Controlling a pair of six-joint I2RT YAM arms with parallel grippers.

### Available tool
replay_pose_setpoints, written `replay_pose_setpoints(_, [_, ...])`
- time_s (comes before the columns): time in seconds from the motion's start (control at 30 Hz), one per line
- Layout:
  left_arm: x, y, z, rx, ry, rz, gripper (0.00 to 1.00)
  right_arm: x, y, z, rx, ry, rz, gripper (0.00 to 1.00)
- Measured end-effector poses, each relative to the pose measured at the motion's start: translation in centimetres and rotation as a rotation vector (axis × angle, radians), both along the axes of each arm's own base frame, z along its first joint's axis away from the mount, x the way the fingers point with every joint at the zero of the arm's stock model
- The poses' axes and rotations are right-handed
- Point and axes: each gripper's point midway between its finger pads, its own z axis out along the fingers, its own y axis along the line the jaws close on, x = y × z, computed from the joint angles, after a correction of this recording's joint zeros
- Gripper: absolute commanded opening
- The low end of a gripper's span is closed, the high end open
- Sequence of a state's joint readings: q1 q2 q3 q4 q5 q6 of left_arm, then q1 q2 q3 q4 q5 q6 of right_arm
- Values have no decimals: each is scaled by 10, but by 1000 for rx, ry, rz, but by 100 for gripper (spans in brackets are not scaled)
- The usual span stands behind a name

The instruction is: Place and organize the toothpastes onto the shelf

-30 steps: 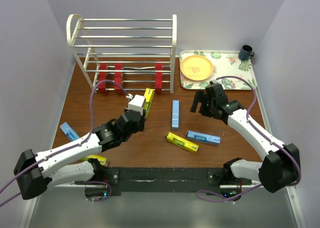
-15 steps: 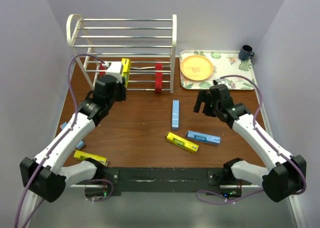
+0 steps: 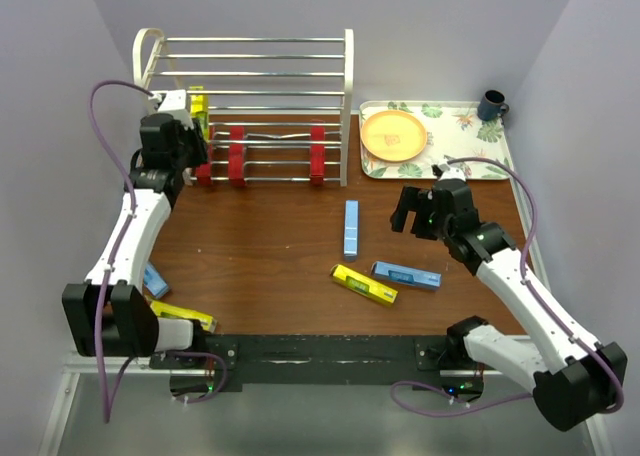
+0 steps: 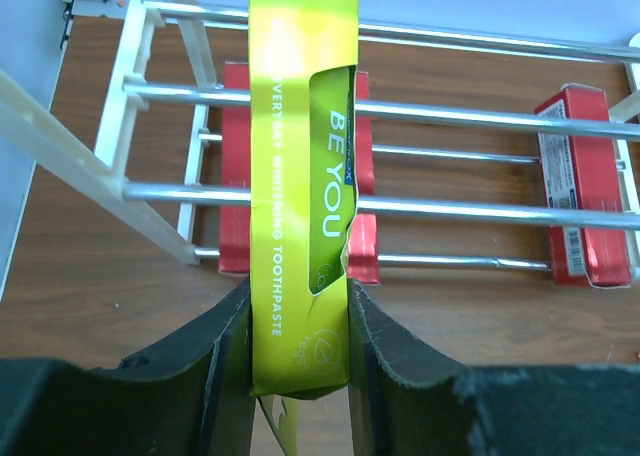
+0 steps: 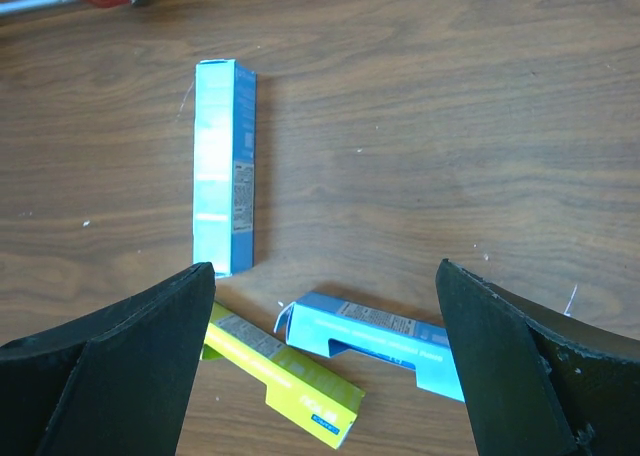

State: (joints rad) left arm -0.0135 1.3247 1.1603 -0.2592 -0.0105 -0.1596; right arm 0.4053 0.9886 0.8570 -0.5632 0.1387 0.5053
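Observation:
My left gripper (image 3: 190,124) is shut on a yellow toothpaste carton (image 4: 300,176), held lengthwise over the left end of the white wire shelf (image 3: 245,76). Three red cartons (image 3: 237,154) lie across the shelf's bottom tier; the left wrist view shows them under the bars (image 4: 585,186). My right gripper (image 3: 410,211) hangs open above the table (image 5: 325,268), holding nothing. Below it lie a blue carton (image 5: 224,166), a second blue carton (image 5: 380,336) and a yellow one (image 5: 285,371). Another blue carton (image 3: 155,279) and a yellow one (image 3: 182,316) lie near the left arm's base.
A floral tray (image 3: 450,161) at the back right holds an orange plate (image 3: 393,136) and a dark mug (image 3: 491,105). Walls close in on the left, right and back. The shelf's upper tiers carry nothing.
My left arm has swung from the table's middle to the shelf's left end, carrying the yellow carton. My right gripper has drifted slightly right and nearer, still open.

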Motion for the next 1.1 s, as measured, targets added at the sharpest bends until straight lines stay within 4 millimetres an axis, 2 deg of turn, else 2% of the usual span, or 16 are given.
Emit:
replay_pose_setpoints(0.23, [34,27,-5,13,-11,-13,27,-4,-2,12,5,-71,28,97])
replay_pose_setpoints(0.47, [60,30,-11,55,-12,-56,29,-3,-2,8,-13,-85,47,97])
replay_pose_setpoints(0.6, [71,31,-12,78,-13,-67,34,-3,-3,7,-20,-86,52,97])
replay_pose_setpoints(0.77, [75,33,-19,93,-2,-75,36,-3,-4,5,-29,-82,54,98])
replay_pose_setpoints(1.1, [75,35,-19,118,0,-77,39,-2,-4,4,-33,-79,50,98])
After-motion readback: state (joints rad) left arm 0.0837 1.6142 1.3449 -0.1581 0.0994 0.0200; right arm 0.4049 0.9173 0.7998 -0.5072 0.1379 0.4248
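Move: The left hand already holds a yellow toothpaste by its near end; its place, the left end of the shelf level above the red ones, is about 13 cm ahead, 3 cm left and 5 cm lower. Some 18 cm below the hand and 8 cm ahead, three red toothpastes lie 3 cm left, 5 cm right and 23 cm right. From the right hand that place is roughly 26 cm ahead, 43 cm left, slightly higher. Left hand, still gripping yellow toothpaste, carries it about 8 cm forward and somewhat left, deeper into the shelf. ##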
